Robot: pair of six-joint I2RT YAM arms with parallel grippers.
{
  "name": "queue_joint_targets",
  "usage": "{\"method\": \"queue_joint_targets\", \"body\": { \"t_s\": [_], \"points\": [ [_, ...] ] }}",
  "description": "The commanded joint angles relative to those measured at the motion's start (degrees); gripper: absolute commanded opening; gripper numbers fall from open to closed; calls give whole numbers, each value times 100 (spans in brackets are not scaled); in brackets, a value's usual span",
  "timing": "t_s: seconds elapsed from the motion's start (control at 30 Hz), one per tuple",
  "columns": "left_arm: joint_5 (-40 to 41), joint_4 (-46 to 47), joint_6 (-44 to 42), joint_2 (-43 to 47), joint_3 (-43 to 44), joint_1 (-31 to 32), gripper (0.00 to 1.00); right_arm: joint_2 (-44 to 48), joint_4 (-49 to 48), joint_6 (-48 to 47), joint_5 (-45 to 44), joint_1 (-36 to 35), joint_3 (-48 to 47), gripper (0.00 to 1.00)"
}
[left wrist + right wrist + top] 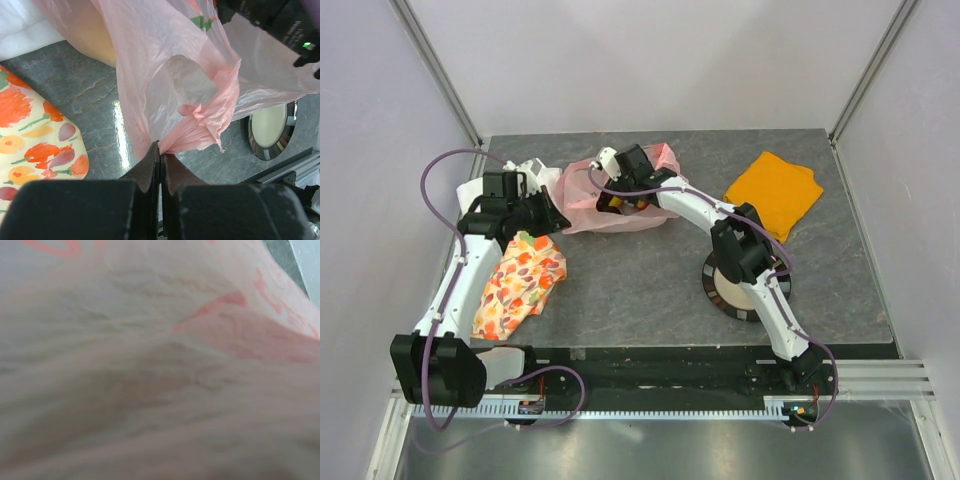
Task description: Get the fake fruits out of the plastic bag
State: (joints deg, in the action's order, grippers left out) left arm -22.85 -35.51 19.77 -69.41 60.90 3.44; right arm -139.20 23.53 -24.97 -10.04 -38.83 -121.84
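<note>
The pink plastic bag [605,200] lies crumpled at the back middle of the table. My left gripper [558,214] is shut on a gathered fold of the bag's edge [161,149], and the film [165,65] stretches up from its tips. A yellowish fake fruit [92,35] shows through the film, and bits of yellow and red [617,204] show at the bag's mouth. My right gripper [623,190] reaches into the bag from the right. Its wrist view is filled by blurred pink film [160,360], so its fingers are hidden.
A floral orange-patterned cloth [520,280] [30,145] lies left of the bag, under the left arm. A folded orange cloth [775,192] sits at the back right. A round black-rimmed dish [730,292] [270,131] rests under the right arm. Something white [480,188] lies at the back left.
</note>
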Motion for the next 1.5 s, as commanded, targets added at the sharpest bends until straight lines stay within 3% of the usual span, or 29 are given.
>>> {"method": "queue_joint_targets", "body": {
  "t_s": [0.0,0.2,0.3,0.47,0.57,0.67,0.83,1.0,1.13,1.33,1.47],
  "points": [
    [-70,149,-290,41,203,-45,1,-29,-182,-245,-516,7,-332,62],
    [-79,211,-246,147,62,-81,1,138,-165,-210,-569,-2,-156,35],
    [-88,220,-245,173,-8,-89,1,313,-173,-175,-664,-2,-33,33],
    [176,88,-325,401,-52,-116,1,786,-164,-79,-1219,173,327,17],
    [-17,131,-272,445,-166,-125,2,1349,-121,212,-965,323,888,8],
    [-289,281,-149,402,-272,-125,2,1937,46,335,-167,323,1240,1],
    [-659,623,97,173,-246,-125,2,2643,-112,572,1563,315,1576,0],
    [-887,852,378,94,-219,-116,1,2854,125,950,2208,271,1277,0],
    [-932,923,484,129,-184,-116,2,2942,117,880,1929,227,1584,0],
    [-923,879,449,322,-202,-116,1,3055,310,678,575,227,2664,0],
    [-853,686,300,515,-272,-116,2,3346,730,537,530,192,3491,1]
  ]
}}
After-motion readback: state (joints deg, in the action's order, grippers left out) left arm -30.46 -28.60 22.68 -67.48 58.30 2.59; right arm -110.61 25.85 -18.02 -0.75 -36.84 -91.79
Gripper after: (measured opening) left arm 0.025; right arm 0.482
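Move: The strawberry, on its bunch in the bag, is practically between the right hand's open fingers, about 1 cm ahead, 1 cm to the right and 1 cm below. The banana's visible part is some 2 cm to this hand's left and 1 cm back, the dark avocado about 4 cm left and 2 cm back, both around 2 cm lower. From the left hand, pinching the bag's edge, the strawberry lies some 18 cm ahead, 13 cm right and 10 cm below. The strawberry is taken between the right fingers, which close to about half open and keep their hold. The hand pulls rightward, then rises some 16 cm while drawing back and swinging left again, its left side rolling up about 20 degrees, before it sinks some 9 cm, still backing and going right, and rolls partly back. The left fingers keep pinching the bag's edge. ##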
